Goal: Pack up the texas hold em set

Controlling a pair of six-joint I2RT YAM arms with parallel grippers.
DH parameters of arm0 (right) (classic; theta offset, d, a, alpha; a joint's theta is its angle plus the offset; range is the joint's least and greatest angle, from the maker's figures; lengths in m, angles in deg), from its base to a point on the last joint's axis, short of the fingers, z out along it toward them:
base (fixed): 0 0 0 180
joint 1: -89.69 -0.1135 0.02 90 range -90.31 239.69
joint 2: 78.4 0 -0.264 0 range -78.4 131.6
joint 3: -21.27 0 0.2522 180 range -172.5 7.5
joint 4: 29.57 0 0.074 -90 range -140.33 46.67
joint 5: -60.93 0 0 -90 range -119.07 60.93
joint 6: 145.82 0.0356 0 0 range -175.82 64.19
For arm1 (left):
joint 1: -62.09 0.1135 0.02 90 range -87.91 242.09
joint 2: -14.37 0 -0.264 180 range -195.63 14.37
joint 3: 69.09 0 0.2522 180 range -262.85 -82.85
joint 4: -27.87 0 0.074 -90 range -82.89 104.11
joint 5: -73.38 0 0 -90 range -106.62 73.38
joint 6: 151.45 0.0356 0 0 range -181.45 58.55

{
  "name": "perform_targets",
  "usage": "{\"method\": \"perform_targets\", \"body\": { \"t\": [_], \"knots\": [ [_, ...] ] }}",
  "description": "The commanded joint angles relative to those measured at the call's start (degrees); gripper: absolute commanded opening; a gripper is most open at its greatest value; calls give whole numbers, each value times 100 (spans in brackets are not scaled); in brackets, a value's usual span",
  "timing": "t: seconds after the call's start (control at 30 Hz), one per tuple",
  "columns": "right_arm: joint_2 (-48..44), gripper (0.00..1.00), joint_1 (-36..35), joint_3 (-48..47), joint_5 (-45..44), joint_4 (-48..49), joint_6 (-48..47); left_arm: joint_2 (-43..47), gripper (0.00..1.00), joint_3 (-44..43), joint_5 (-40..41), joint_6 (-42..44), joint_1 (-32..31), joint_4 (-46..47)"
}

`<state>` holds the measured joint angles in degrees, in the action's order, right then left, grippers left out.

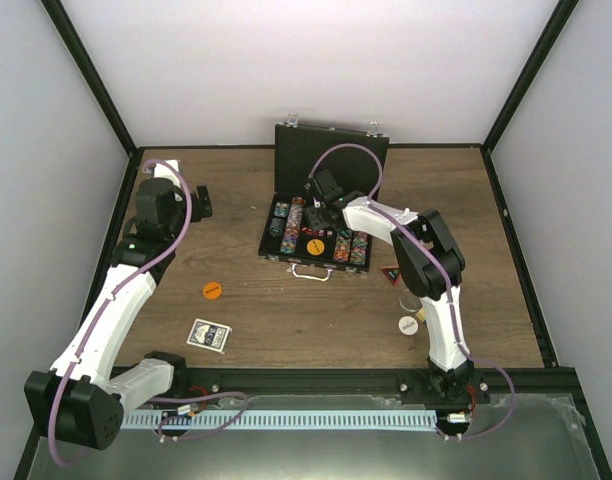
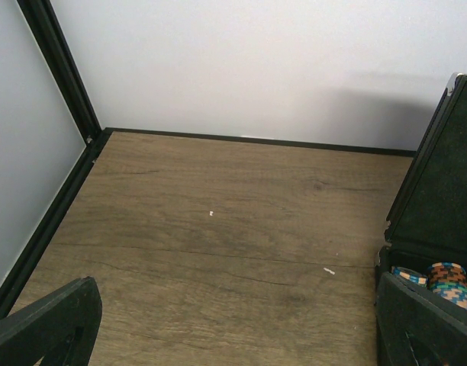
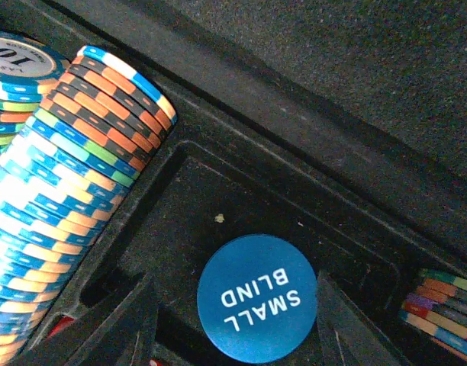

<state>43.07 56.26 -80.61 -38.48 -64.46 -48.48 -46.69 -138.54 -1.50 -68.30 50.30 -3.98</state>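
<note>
The texas hold em set's black case [image 1: 331,150] stands open at the back centre, with rows of multicoloured chips [image 1: 286,225] in its tray. My right gripper [image 1: 321,205] reaches down into the middle compartment. In the right wrist view its open jaws [image 3: 235,280] flank a blue "SMALL BLIND" disc [image 3: 256,299] lying flat on the compartment floor. An orange disc [image 1: 315,245] lies in the case too. On the table lie another orange disc [image 1: 212,290], the blue-backed card deck [image 1: 208,335], a white disc [image 1: 408,324] and a dark triangle [image 1: 390,275]. My left gripper [image 2: 233,335] is open and empty.
The left arm [image 1: 156,215] hovers over bare wood at the back left, near the black frame post [image 2: 62,69] and white back wall [image 2: 256,61]. The case's upright lid [image 2: 439,175] shows at the right of the left wrist view. The right arm's elbow [image 1: 431,255] is to the right of the triangle and white disc.
</note>
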Motion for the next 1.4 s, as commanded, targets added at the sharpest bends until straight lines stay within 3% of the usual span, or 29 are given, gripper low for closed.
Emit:
{"method": "perform_targets", "body": {
  "t": [0.0, 0.27, 0.5, 0.73, 0.9, 1.03, 1.37],
  "knots": [
    [-81, 58, 62, -228, -13, -26, -30, -22, 100, 22, -38, -9, -16, 123],
    [-1017, 58, 60, 390, 447, 133, 120, -19, 100, 22, -32, -9, -16, 117],
    [-2773, 82, 60, 2133, 642, 465, 417, 301, 100, 141, 192, -37, -16, 248],
    [-4877, 100, 262, 3758, -92, -263, 1428, 165, 100, 115, 227, -7, -16, 212],
    [-6268, 100, 917, 4676, -403, -1107, 2628, 129, 100, 97, 119, -29, -16, 200],
    [-7000, 100, 1220, 4836, -810, -1708, 3542, 122, 100, 106, 175, -10, -15, 202],
    [-6479, 100, 3505, 5131, 1482, -2413, 3876, 126, 100, 51, -76, -60, -25, 142]
  ]
}}
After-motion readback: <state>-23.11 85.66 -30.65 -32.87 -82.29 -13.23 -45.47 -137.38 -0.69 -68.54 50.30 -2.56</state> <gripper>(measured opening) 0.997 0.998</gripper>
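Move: The right hand is down in the open case, its half-open fingers straddling the blue small blind button. The blue-and-yellow card pack lies some 27 cm back and 26 cm right, about 5 cm lower. Near that pack, from this hand: red triangle 17 cm back, 16 right; clear disc 23 back, 21 right; white button 30 back, 20 right. From the idle left hand the pack is roughly 58 cm right, 17 back and 29 below. Up and back out of the case first, rising about 10 cm, then in a wide sweep to the right and back, the right hand leaves the small blind button and heads past the triangle towards the card pack, ending some 27 cm farther right and 20 cm back. It sinks again near the end, the gripper twisting clockwise about 55 degrees and the fingers spreading fully open, empty. ##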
